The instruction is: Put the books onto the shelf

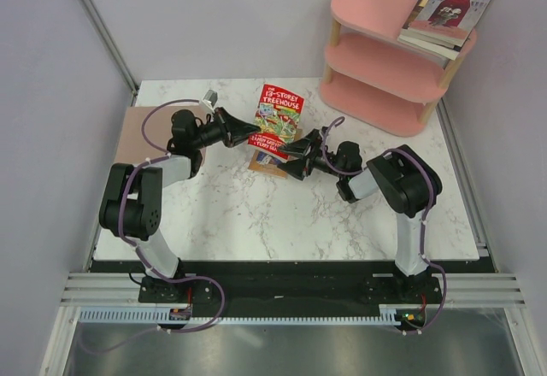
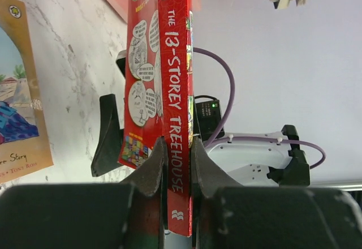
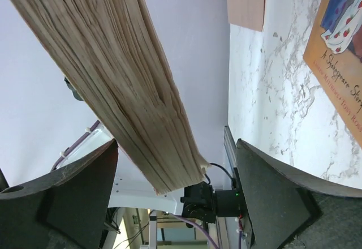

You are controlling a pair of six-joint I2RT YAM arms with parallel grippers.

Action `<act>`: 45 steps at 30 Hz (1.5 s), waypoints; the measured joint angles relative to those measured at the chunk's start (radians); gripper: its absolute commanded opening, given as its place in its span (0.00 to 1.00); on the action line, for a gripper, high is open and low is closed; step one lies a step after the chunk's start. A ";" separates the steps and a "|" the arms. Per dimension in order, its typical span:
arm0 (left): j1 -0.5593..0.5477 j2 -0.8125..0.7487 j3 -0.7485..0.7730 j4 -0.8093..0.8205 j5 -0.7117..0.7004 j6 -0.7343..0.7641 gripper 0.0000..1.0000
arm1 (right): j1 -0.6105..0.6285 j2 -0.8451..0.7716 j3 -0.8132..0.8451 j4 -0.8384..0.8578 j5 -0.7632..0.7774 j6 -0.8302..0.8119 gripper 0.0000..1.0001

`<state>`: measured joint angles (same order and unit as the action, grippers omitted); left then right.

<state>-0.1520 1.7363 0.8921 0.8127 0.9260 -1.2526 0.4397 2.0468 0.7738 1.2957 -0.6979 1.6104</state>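
Note:
A red "Treehouse" book point(image 1: 278, 113) is held up off the table, tilted, with my left gripper point(image 1: 246, 132) shut on its spine edge. The left wrist view shows the red spine point(image 2: 176, 90) pinched between both fingers. My right gripper point(image 1: 297, 155) stands open around the book's other side. There the page edges point(image 3: 113, 73) pass between the wide fingers with gaps on both sides. A tan book point(image 1: 267, 162) lies flat on the table under the grippers, also seen as the tan book point(image 3: 339, 62) and the tan book point(image 2: 17, 90). The pink shelf point(image 1: 376, 60) stands at the back right.
Other books point(image 1: 444, 17) lie stacked on the shelf's top board at its right end. A plain brown mat point(image 1: 137, 132) lies at the table's left edge, behind my left arm. White marbled table point(image 1: 282, 222) stretches in front of the grippers.

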 measured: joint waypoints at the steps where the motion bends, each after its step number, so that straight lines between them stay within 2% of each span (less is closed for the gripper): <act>1: -0.001 0.000 -0.003 0.018 0.000 -0.011 0.02 | 0.005 0.000 0.002 0.000 0.003 0.009 0.85; 2: -0.001 0.000 -0.006 0.029 0.000 -0.018 0.02 | 0.010 0.000 0.004 0.000 0.005 0.018 0.71; 4: -0.001 0.000 -0.011 0.050 0.001 -0.030 0.02 | 0.024 0.001 0.008 0.005 0.017 0.032 0.53; 5: -0.001 0.001 -0.013 0.055 0.001 -0.034 0.02 | 0.029 0.001 0.011 0.008 0.020 0.037 0.36; 6: -0.001 0.002 -0.016 0.058 0.001 -0.035 0.02 | 0.034 0.001 0.012 0.013 0.025 0.046 0.28; 8: 0.000 0.006 -0.022 0.058 0.001 -0.036 0.02 | 0.037 0.000 0.013 0.035 0.038 0.062 0.19; 11: 0.005 0.012 -0.032 0.058 -0.007 -0.036 0.02 | 0.035 0.000 0.011 0.041 0.040 0.068 0.11; 13: 0.007 0.016 -0.035 0.058 -0.007 -0.036 0.02 | 0.036 -0.004 0.008 0.038 0.041 0.063 0.08; 16: 0.009 0.019 -0.037 0.043 -0.007 -0.026 0.10 | 0.034 -0.034 -0.006 0.020 0.042 0.031 0.04; 18: 0.013 0.019 -0.036 0.016 -0.007 0.003 0.23 | 0.028 -0.078 -0.017 -0.014 0.042 -0.022 0.00; 22: 0.013 0.014 -0.021 -0.116 -0.007 0.103 0.49 | 0.019 -0.239 -0.023 -0.233 0.049 -0.197 0.00; 24: 0.007 -0.002 -0.006 -0.226 -0.009 0.189 0.53 | 0.016 -0.329 -0.021 -0.397 0.071 -0.304 0.00; 27: 0.002 -0.035 0.034 -0.399 -0.031 0.317 0.54 | -0.013 -0.448 -0.019 -0.635 0.117 -0.469 0.00; 31: 0.005 -0.070 0.076 -0.515 -0.053 0.425 0.54 | -0.090 -0.544 -0.019 -0.805 0.148 -0.592 0.00; 37: 0.007 -0.077 0.080 -0.589 -0.061 0.489 0.54 | -0.211 -0.640 -0.023 -0.917 0.152 -0.702 0.02; 45: 0.007 -0.077 0.071 -0.603 -0.061 0.515 0.53 | -0.277 -0.723 -0.023 -1.007 0.122 -0.787 0.04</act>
<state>-0.1452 1.6592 0.9634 0.2096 0.8650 -0.7376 0.1623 1.3235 0.7509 0.2882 -0.5755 0.8230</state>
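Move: The right gripper gapes at the fore edge of the raised 13-Storey Treehouse book, whose middle is about 7 cm ahead, 3 cm left and 5 cm above it; from the left gripper, pinching the spine's lower end, it is some 4 cm ahead, 6 cm right and 2 cm below. The Othello book lies 8 cm ahead, 2 cm left and 11 cm below the right hand. The pink shelf stands roughly 28 cm ahead, 33 cm right and 5 cm above that hand. Nudge the right gripper left and pinch the Treehouse book by its lower fore-edge part while the left keeps the spine; then open the left fingers to let go, sinking about 5 cm. Carry the book in the right hand about 15 cm rightward and some 5 cm up, towards the shelf, tipping its fingers down about 30 degrees and turning them clockwise. ##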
